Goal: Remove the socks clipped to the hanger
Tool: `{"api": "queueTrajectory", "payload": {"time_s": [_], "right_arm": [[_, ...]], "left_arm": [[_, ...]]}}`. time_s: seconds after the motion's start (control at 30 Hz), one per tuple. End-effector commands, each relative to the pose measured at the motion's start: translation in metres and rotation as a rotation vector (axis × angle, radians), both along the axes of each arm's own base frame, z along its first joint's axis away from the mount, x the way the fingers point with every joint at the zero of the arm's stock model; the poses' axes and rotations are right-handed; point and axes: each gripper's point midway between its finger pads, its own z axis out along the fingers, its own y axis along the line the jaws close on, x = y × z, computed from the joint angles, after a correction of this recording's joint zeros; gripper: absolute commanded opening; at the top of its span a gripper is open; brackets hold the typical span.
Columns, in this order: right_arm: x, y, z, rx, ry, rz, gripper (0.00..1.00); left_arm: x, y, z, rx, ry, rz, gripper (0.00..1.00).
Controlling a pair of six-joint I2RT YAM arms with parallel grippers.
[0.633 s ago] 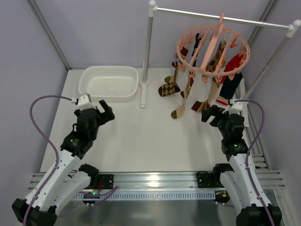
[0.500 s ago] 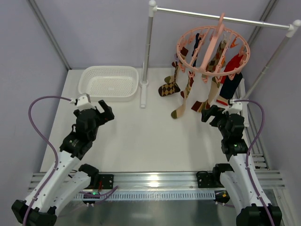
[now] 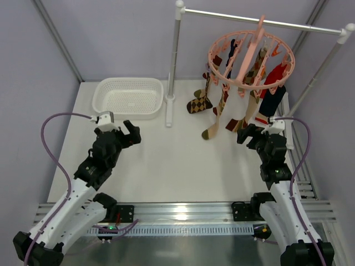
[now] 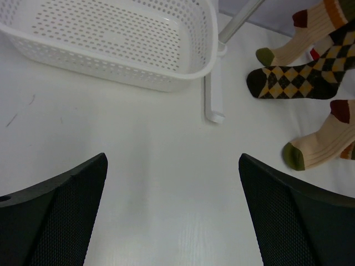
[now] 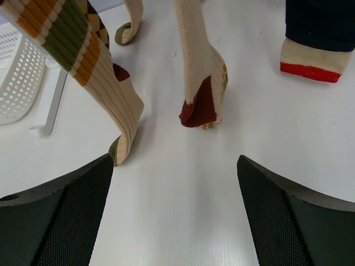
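Observation:
The salmon-pink ring hanger (image 3: 249,55) hangs from the white rail at the back right. Several socks are clipped under it. A brown argyle sock (image 3: 198,104) (image 4: 299,82), a cream striped one with an olive toe (image 3: 211,132) (image 5: 111,105) and a navy one (image 3: 272,102) (image 5: 316,33) reach down to the table. My right gripper (image 3: 250,133) (image 5: 174,159) stands open just in front of the sock tips and touches none of them. My left gripper (image 3: 125,133) (image 4: 172,160) is open over bare table, well to the left of the socks.
A white perforated basket (image 3: 127,113) (image 4: 138,72) sits at the back left. The rail stand's white post (image 3: 173,61) rises between the basket and the socks, and its foot (image 4: 213,94) lies on the table. A slanted white leg (image 3: 321,72) stands at the right.
My left arm has moved slightly to the right, towards the middle of the table. The right arm and the socks have barely moved.

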Motion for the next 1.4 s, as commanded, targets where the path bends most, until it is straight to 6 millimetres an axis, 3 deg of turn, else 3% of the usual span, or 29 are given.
{"api": "queueTrajectory", "payload": {"time_s": [0.0, 0.03, 0.07, 0.1, 0.13, 0.2, 0.23, 0.27, 0.3, 0.33, 0.37, 0.4, 0.43, 0.47, 0.5, 0.53, 0.57, 0.63, 0.67, 0.77, 0.8, 1.07, 1.2, 1.37], "right_arm": [[0.004, 0.007, 0.016, -0.042, -0.042, 0.01, 0.92], [0.005, 0.004, 0.015, -0.056, -0.041, -0.017, 0.92], [0.005, 0.013, 0.016, -0.063, -0.041, 0.01, 0.92], [0.003, 0.014, 0.011, -0.081, -0.018, 0.01, 0.92], [0.003, 0.015, 0.011, -0.091, -0.017, 0.006, 0.92], [0.003, 0.016, 0.014, -0.108, -0.022, -0.007, 0.92], [0.001, 0.015, 0.014, -0.108, -0.022, -0.012, 0.92], [0.001, 0.014, 0.015, -0.108, -0.026, -0.021, 0.92], [0.0, 0.013, 0.016, -0.106, -0.027, -0.027, 0.92], [-0.002, 0.012, 0.02, -0.098, -0.039, -0.033, 0.92], [-0.003, 0.01, 0.022, -0.097, -0.048, -0.042, 0.92], [-0.004, 0.01, 0.026, -0.089, -0.057, -0.045, 0.92], [-0.008, 0.01, 0.033, -0.078, -0.079, -0.047, 0.92], [-0.01, 0.01, 0.037, -0.073, -0.089, -0.047, 0.92], [-0.012, 0.01, 0.041, -0.068, -0.101, -0.046, 0.92], [-0.016, 0.009, 0.048, -0.06, -0.123, -0.048, 0.92], [-0.017, 0.009, 0.052, -0.056, -0.135, -0.049, 0.92], [-0.02, 0.008, 0.057, -0.05, -0.155, -0.05, 0.92], [-0.022, 0.008, 0.06, -0.045, -0.168, -0.049, 0.92], [-0.023, 0.008, 0.061, -0.039, -0.174, -0.049, 0.92], [-0.022, 0.01, 0.063, -0.035, -0.18, -0.042, 0.92], [-0.015, 0.018, 0.057, -0.014, -0.171, -0.009, 0.92], [-0.015, 0.019, 0.057, -0.012, -0.171, -0.005, 0.92], [-0.018, 0.02, 0.063, -0.006, -0.197, -0.001, 0.92]], "left_arm": [[0.011, -0.039, 0.02, -0.043, -0.114, -0.136, 1.0], [0.019, -0.051, 0.007, -0.014, -0.072, -0.149, 0.99], [0.018, -0.076, 0.017, -0.012, -0.099, -0.205, 1.0], [0.02, -0.086, 0.016, 0.024, -0.094, -0.21, 1.0], [0.029, -0.107, 0.002, 0.057, -0.071, -0.236, 1.0], [0.03, -0.154, 0.021, 0.025, -0.132, -0.33, 1.0], [0.033, -0.178, 0.006, 0.036, -0.103, -0.388, 1.0], [0.035, -0.194, 0.005, 0.029, -0.107, -0.421, 1.0], [0.037, -0.217, 0.023, -0.008, -0.162, -0.462, 1.0], [0.043, -0.237, 0.004, 0.012, -0.131, -0.498, 1.0], [0.046, -0.25, 0.002, 0.008, -0.141, -0.519, 1.0], [0.051, -0.268, 0.018, -0.03, -0.19, -0.538, 0.99], [0.054, -0.283, 0.012, -0.042, -0.188, -0.573, 1.0], [0.061, -0.297, -0.013, -0.028, -0.149, -0.587, 1.0], [0.068, -0.312, -0.004, -0.063, -0.182, -0.596, 1.0], [0.07, -0.322, -0.011, -0.082, -0.171, -0.614, 1.0], [0.075, -0.332, -0.032, -0.078, -0.142, -0.619, 1.0], [0.077, -0.346, -0.026, -0.149, -0.178, -0.627, 1.0], [0.079, -0.352, -0.039, -0.155, -0.167, -0.628, 1.0], [0.081, -0.37, -0.044, -0.174, -0.154, -0.639, 1.0], [0.083, -0.375, -0.059, -0.158, -0.129, -0.641, 1.0], [0.094, -0.402, -0.081, -0.157, -0.11, -0.657, 1.0], [0.102, -0.408, -0.101, -0.13, -0.064, -0.636, 1.0], [0.115, -0.403, -0.12, -0.068, -0.021, -0.557, 1.0]]}}
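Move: The striped sock with the dark-red heel and green toe hangs about 43 cm to the left hand's right, 16 cm ahead and some 8 cm lower. The checkered sock hangs roughly 8 cm left of it and 5 cm farther out; another beige sock with a dark-red patch is about 10 cm to its right, level with it. The white basket lies some 20 cm straight ahead of the left hand. From the right hand the striped sock is about 17 cm left and 10 cm ahead, at about its height. Heading for the hanging striped sock, the left hand sweeps about 40 cm to the right, fast at first and then easing, while sinking some 12 cm and reaching 10 cm forward. It turns about 35 degrees clockwise and its fingers stay wide open, ending close around the sock's lower part without visible contact. The right hand, still open, shifts a little left, then rises about 4 cm and eases back slightly. ##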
